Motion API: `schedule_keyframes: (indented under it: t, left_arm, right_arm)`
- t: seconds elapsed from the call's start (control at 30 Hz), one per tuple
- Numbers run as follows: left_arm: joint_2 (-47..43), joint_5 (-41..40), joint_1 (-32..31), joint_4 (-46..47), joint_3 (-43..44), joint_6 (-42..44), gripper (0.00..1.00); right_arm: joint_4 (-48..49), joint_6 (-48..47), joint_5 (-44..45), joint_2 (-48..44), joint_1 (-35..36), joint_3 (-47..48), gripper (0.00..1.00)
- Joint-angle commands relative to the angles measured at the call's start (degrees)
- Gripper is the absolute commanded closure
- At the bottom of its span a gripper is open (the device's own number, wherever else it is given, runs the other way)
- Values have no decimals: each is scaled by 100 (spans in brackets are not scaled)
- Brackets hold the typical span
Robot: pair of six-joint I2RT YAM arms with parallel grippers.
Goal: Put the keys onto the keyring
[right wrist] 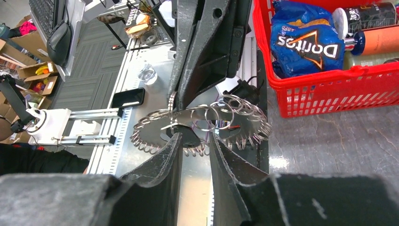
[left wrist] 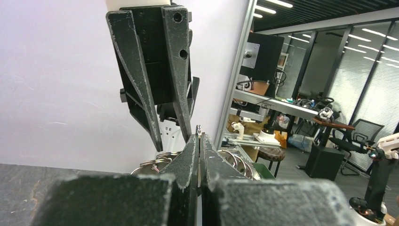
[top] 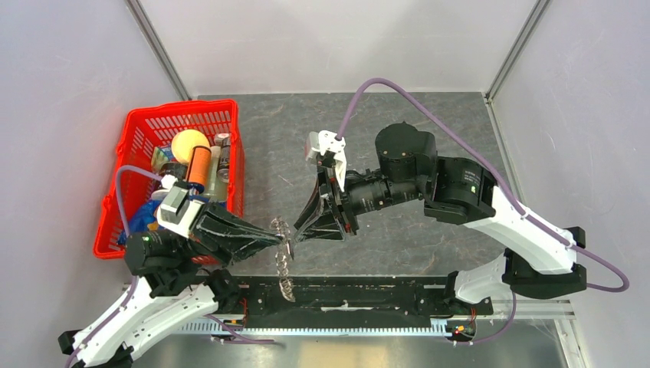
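My left gripper [top: 285, 239] is shut on the rim of the keyring [top: 284, 257], a wreath of small grey metal keys and wire loops that hangs from its tips above the table's near edge. In the left wrist view the ring's edge [left wrist: 198, 129] pokes out between the pressed fingers. My right gripper [top: 306, 230] faces the left one, tip to tip. In the right wrist view the keyring [right wrist: 244, 123] spreads just beyond my right gripper [right wrist: 192, 137], and the gap between the fingertips is still open.
A red basket [top: 234, 157] holding a chip bag, cans and a yellow ball stands at the left, close behind the left arm. A black rail [top: 368, 295] runs along the near table edge under the keyring.
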Motion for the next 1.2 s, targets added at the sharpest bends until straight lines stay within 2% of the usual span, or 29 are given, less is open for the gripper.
schedule_keyframes:
  t: [0.0, 0.27, 0.77, 0.93, 1.07, 1.17]
  left_arm:
    - [-115, -384, -3, 406, -55, -54, 98]
    - [-241, -770, -3, 245, -108, 60, 98]
    - [-243, -947, -1, 251, -139, 34, 98]
    - [-208, -962, -1, 245, -132, 26, 98]
    - [-184, -956, -3, 274, -123, 16, 98]
    - [-182, -971, -3, 284, -122, 8, 98]
  right_arm:
    - [403, -23, -160, 10, 43, 317, 66]
    - [505, 19, -98, 46, 78, 372, 69]
    - [540, 33, -23, 193, 135, 404, 71]
    - [534, 9, -9, 216, 148, 407, 82]
    - [544, -21, 34, 204, 157, 398, 100]
    - [552, -38, 47, 199, 173, 381, 100]
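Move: The right hand, fingers part open, has the ring that sticks out of the left fingertips about 2 cm back, 2 cm to its left and level with it. The keyring's big disc hangs with its middle about 1 cm back, 2 cm left and 5 cm below the right hand; the red basket is some 32 cm left, 15 cm ahead and 25 cm lower. From the left hand, the pinched ring is about 1 cm right and 1 cm up, level fore and aft. Leftward by about 1.5 cm, the right hand eases in to the left fingertips, first rising nearly 2 cm and then sinking back half of that, then shuts its fingers from about a third open to fully closed, pinching the ring there. The left hand keeps its closed grip and carries the ring some 1.5 cm forward to meet it, drifting slightly left and turning about 5 degrees. ##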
